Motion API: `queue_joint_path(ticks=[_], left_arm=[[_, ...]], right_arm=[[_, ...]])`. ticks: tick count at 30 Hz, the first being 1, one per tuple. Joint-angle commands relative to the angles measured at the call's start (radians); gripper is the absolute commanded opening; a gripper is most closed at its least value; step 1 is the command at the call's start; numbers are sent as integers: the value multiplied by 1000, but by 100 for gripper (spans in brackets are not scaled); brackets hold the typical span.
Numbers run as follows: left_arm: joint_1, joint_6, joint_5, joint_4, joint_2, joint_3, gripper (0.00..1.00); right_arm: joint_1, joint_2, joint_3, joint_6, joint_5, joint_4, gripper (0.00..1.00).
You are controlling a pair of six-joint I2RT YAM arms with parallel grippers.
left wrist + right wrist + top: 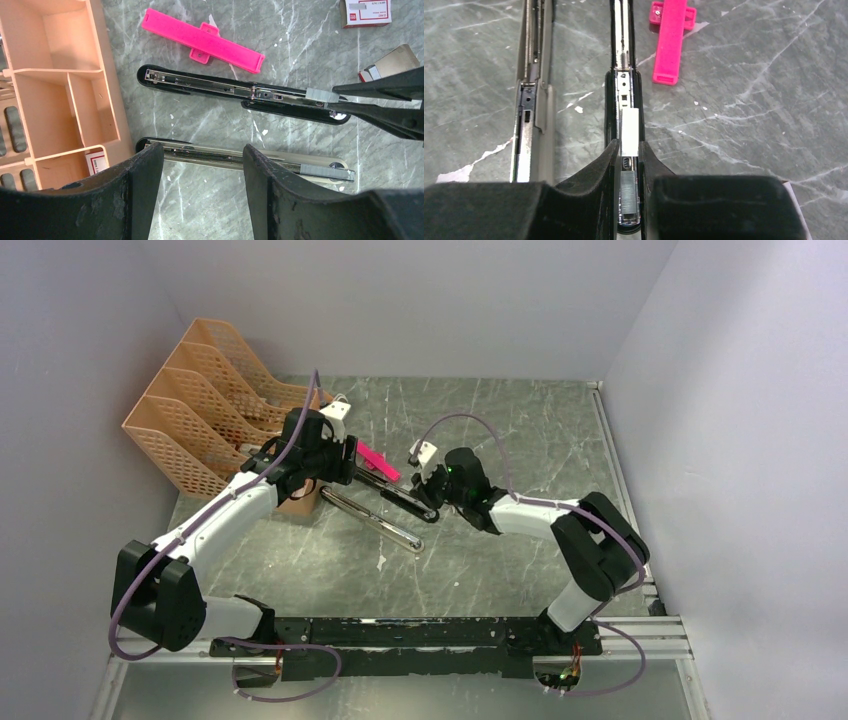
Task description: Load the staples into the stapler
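The stapler (pixel 210 87) lies open on the table, a black body with its silver rail facing up (pixel 623 65) (pixel 395 495). My right gripper (pixel 628 148) is shut on a short strip of staples (pixel 629 131), held over the rail near the stapler's end. From the left wrist view that grey strip (pixel 320 95) sits between the right fingertips (pixel 350 89). Another strip (pixel 629 197) lies in the rail under the right gripper. My left gripper (pixel 202 150) is open, holding nothing, its fingers well above a slim silver bar (pixel 220 156).
The slim bar (pixel 375 522) lies parallel to the stapler and carries a staple strip (pixel 327 172) at its end. A pink plastic piece (pixel 202 40) lies beyond the stapler. A staple box (pixel 365 12) and an opened box (pixel 395 62) sit at the right. An orange organizer (pixel 200 410) stands at left.
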Motion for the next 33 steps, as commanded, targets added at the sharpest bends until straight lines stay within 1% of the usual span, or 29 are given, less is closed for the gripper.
queue_joint_path(ticks=[1, 7, 11, 12, 13, 14, 19, 23, 33], left_arm=[[-4, 12, -16, 27, 2, 2, 64], [-5, 11, -20, 25, 0, 2, 65], [-5, 8, -27, 22, -1, 2, 70], [-5, 9, -23, 22, -1, 2, 76], [-5, 12, -19, 21, -2, 2, 86], [-5, 12, -19, 20, -1, 3, 90], [-5, 11, -22, 16, -4, 5, 97], [-4, 11, -27, 17, -4, 4, 99], [-5, 11, -25, 21, -6, 2, 99]], right_arm=[[-23, 31, 49, 3, -7, -63, 0], [-24, 49, 63, 4, -31, -72, 0], [-24, 53, 64, 4, -33, -73, 0], [-24, 51, 64, 4, -33, -73, 0], [-25, 50, 63, 5, -33, -71, 0], [-24, 50, 62, 6, -34, -70, 0], [-24, 60, 71, 3, -28, -82, 0], [-25, 70, 76, 2, -30, -86, 0], [-24, 83, 80, 6, -26, -82, 0]])
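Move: The right hand still pinches a staple strip right over the open black stapler's channel, which lies about 2 cm below it, with no offset forward or sideways. From that hand, the grey stapler's middle is some 12 cm left and 2 cm back, the pink tool about 12 cm ahead and 10 cm left, and the opened staple box roughly 9 cm right and 1 cm ahead. From the left hand, the channel lies about 15 cm right, 2 cm back and 9 cm down. Keeping its pinch on the staple strip, the right hand lowers it about 2 cm into or right against the black stapler's channel, on the hinge side of the staples already lying there. After a first small nudge forward it eases down and slows to a stop, fingers tipping some 5 degrees further down. The empty left hand stays put and spreads its fingers from partly to fully open. ##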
